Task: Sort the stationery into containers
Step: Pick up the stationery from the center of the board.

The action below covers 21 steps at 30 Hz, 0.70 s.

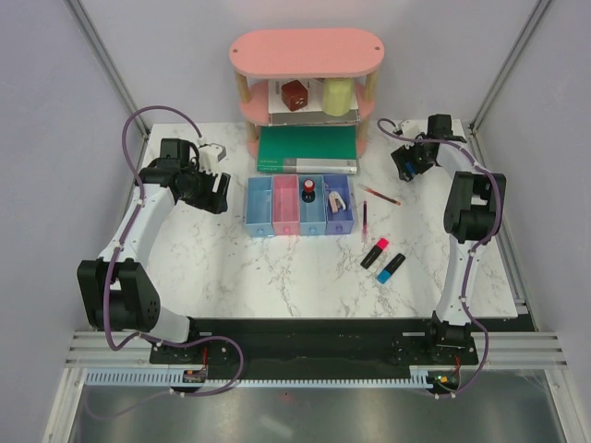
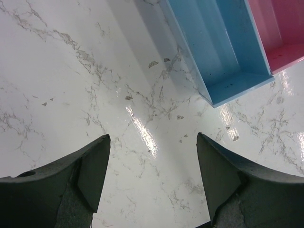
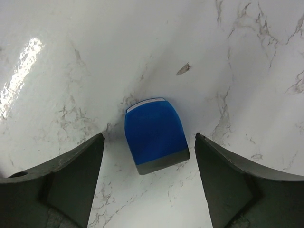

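The containers are a joined row of bins: light blue (image 1: 259, 205), pink (image 1: 285, 205), blue (image 1: 312, 208) and purple-blue (image 1: 339, 217). A red-black round piece (image 1: 309, 189) lies in the blue bin. In the purple-blue bin is a beige-white piece (image 1: 337, 199). Right of the row lie a thin red pen (image 1: 380, 195), another thin red stick (image 1: 365, 220), a pink-ended highlighter (image 1: 374, 252) and a blue-ended one (image 1: 391, 268). My right gripper (image 3: 149, 136) is open low over a small blue piece (image 3: 155, 135) lying between its fingers, untouched on either side. My left gripper (image 2: 153, 136) is open over bare marble beside the light blue bin (image 2: 223, 52).
A pink two-tier shelf (image 1: 306, 51) stands at the back with a brown object (image 1: 295, 95) and a yellow one (image 1: 338, 95) on its lower tier. A flat green book (image 1: 307, 148) lies just behind the bins. Grey walls close both sides.
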Each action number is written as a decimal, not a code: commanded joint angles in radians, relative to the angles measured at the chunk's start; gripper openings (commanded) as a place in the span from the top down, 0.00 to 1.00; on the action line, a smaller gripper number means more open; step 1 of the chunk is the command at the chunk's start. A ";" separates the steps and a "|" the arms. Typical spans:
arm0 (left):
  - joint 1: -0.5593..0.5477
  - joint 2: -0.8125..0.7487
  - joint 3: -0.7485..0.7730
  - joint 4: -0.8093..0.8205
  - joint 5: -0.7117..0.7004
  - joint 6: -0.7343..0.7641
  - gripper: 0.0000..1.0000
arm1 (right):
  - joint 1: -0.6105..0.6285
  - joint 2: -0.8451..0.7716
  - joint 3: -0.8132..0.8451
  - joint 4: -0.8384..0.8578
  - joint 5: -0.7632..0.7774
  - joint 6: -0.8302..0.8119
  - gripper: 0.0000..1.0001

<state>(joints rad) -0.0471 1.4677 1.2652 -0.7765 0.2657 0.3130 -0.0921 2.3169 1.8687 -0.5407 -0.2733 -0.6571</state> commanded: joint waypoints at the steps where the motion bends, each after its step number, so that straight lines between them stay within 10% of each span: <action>1: 0.004 0.002 0.020 -0.003 0.020 -0.035 0.20 | -0.018 -0.010 -0.034 -0.065 0.014 -0.056 0.18; 11: 0.004 -0.027 -0.004 0.000 0.027 -0.041 0.20 | -0.023 -0.014 -0.043 -0.094 -0.027 -0.038 0.66; 21: 0.004 -0.050 -0.018 0.000 0.047 -0.043 0.20 | -0.018 -0.279 -0.201 -0.113 -0.161 0.010 0.69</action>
<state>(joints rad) -0.0471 1.4570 1.2579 -0.7761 0.2741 0.3012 -0.1097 2.2017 1.7157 -0.5980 -0.3286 -0.6685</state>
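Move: The blue piece of stationery lies almost at the right hand's point already, between the open fingers, about 1 cm back and 1 cm lower. From this hand the red pencil lies some 6 cm back and 10 cm left, the black pencil roughly 14 cm back and 16 cm left, and the violet compartment about 8 cm back and 24 cm left. From the left hand the blue piece is around 58 cm right, 15 cm ahead and 13 cm down. The blue piece is pinched from both sides as the right fingers close to about half their opening, the hand easing barely a centimetre back and right around it. With the grip kept, the hand then draws back towards the base, quickening, about 4 cm and almost level, and tips slightly. ##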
